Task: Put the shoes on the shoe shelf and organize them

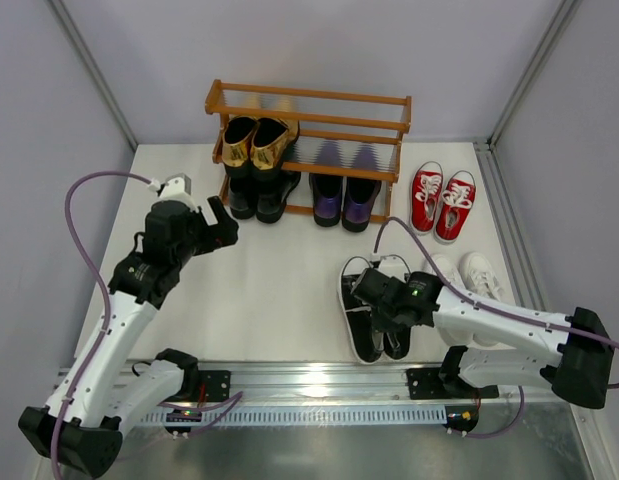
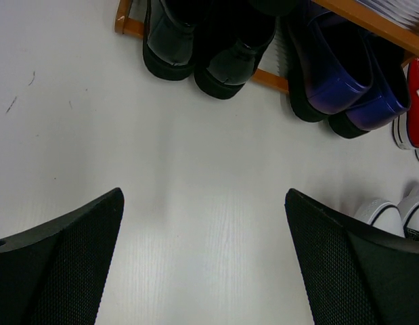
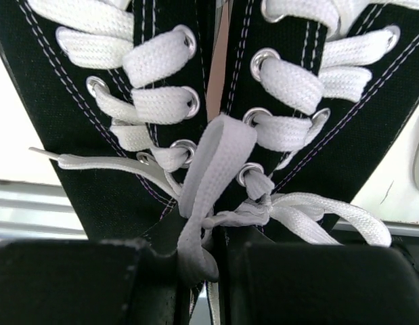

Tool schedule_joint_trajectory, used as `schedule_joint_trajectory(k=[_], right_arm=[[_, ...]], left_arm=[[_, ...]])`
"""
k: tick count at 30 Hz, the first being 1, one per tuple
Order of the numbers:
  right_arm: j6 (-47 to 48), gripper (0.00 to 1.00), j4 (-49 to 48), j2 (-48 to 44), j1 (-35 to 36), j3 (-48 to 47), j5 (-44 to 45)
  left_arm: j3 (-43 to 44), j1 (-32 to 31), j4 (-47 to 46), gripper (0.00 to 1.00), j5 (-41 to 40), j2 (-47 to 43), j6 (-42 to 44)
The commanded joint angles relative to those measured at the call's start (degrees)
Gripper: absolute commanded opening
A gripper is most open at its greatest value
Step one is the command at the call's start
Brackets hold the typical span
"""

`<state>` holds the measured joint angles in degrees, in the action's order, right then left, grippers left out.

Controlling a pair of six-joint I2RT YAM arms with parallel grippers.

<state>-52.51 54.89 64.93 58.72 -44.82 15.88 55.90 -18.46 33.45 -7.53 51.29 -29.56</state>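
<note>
The black-and-white lace-up sneakers (image 1: 367, 325) lie side by side on the table at the near right. My right gripper (image 1: 389, 300) is over their rear half. In the right wrist view it (image 3: 209, 271) is shut on the two adjoining inner walls of the sneakers (image 3: 94, 81), with a white lace (image 3: 216, 162) caught between the fingers. My left gripper (image 1: 221, 222) hangs open in front of the shoe shelf (image 1: 309, 98); it (image 2: 204, 230) has only bare table between its fingers. Gold loafers (image 1: 257, 143), black dress shoes (image 1: 257, 196) and purple loafers (image 1: 345, 200) sit on the shelf.
Red sneakers (image 1: 441, 200) stand on the table right of the shelf. White sneakers (image 1: 469, 275) lie just right of my right gripper. The left wrist view shows the black dress shoes (image 2: 202, 54), purple loafers (image 2: 344, 88) and a white sneaker toe (image 2: 382, 213).
</note>
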Motion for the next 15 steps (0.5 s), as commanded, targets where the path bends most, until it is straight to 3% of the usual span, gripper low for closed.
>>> schedule_joint_trajectory(k=[1,6,10,15], right_arm=[[1.3,0.04,4.1,-3.1,0.6,-10.2,6.0],[7.4,0.04,5.9,-2.7,0.6,-18.4,8.6],[14.3,0.04,7.1,3.5,-0.8,-30.2,13.2],[23.4,0.04,1.7,12.1,-6.3,-39.6,7.9]], left_arm=[[0.9,0.1,0.6,1.0,-1.7,-1.5,0.6],[2.6,0.0,2.8,1.0,-7.1,-4.0,0.0],[4.0,0.1,3.6,1.0,-10.0,-6.4,-0.2],[5.7,0.0,6.1,1.0,-10.7,-7.6,-0.1]])
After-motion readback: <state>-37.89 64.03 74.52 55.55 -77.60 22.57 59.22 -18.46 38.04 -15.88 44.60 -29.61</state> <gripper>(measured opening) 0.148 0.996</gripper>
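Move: The right hand holds the black sneakers; their likely place, the free stretch of the middle tier right of the gold shoes, is roughly 31 cm ahead, 8 cm left and 8 cm up. The gold shoes sit level with it, some 17 cm farther left; the purple loafers lie beneath it, about 29 cm ahead of the hand and 8 cm left. The red sneakers are about 26 cm ahead and 12 cm right. From the left hand that free stretch is some 15 cm ahead, 24 cm right and 10 cm lower. Still pinching the pair of black sneakers together by their adjoining inner sides, the right hand lifts them about 13 cm, then swings increasingly forward and somewhat left towards the shelf, the fingers tilting forward-up some 15 degrees. The empty left hand, wide open, backs off up and to its left, away from the shelf. ##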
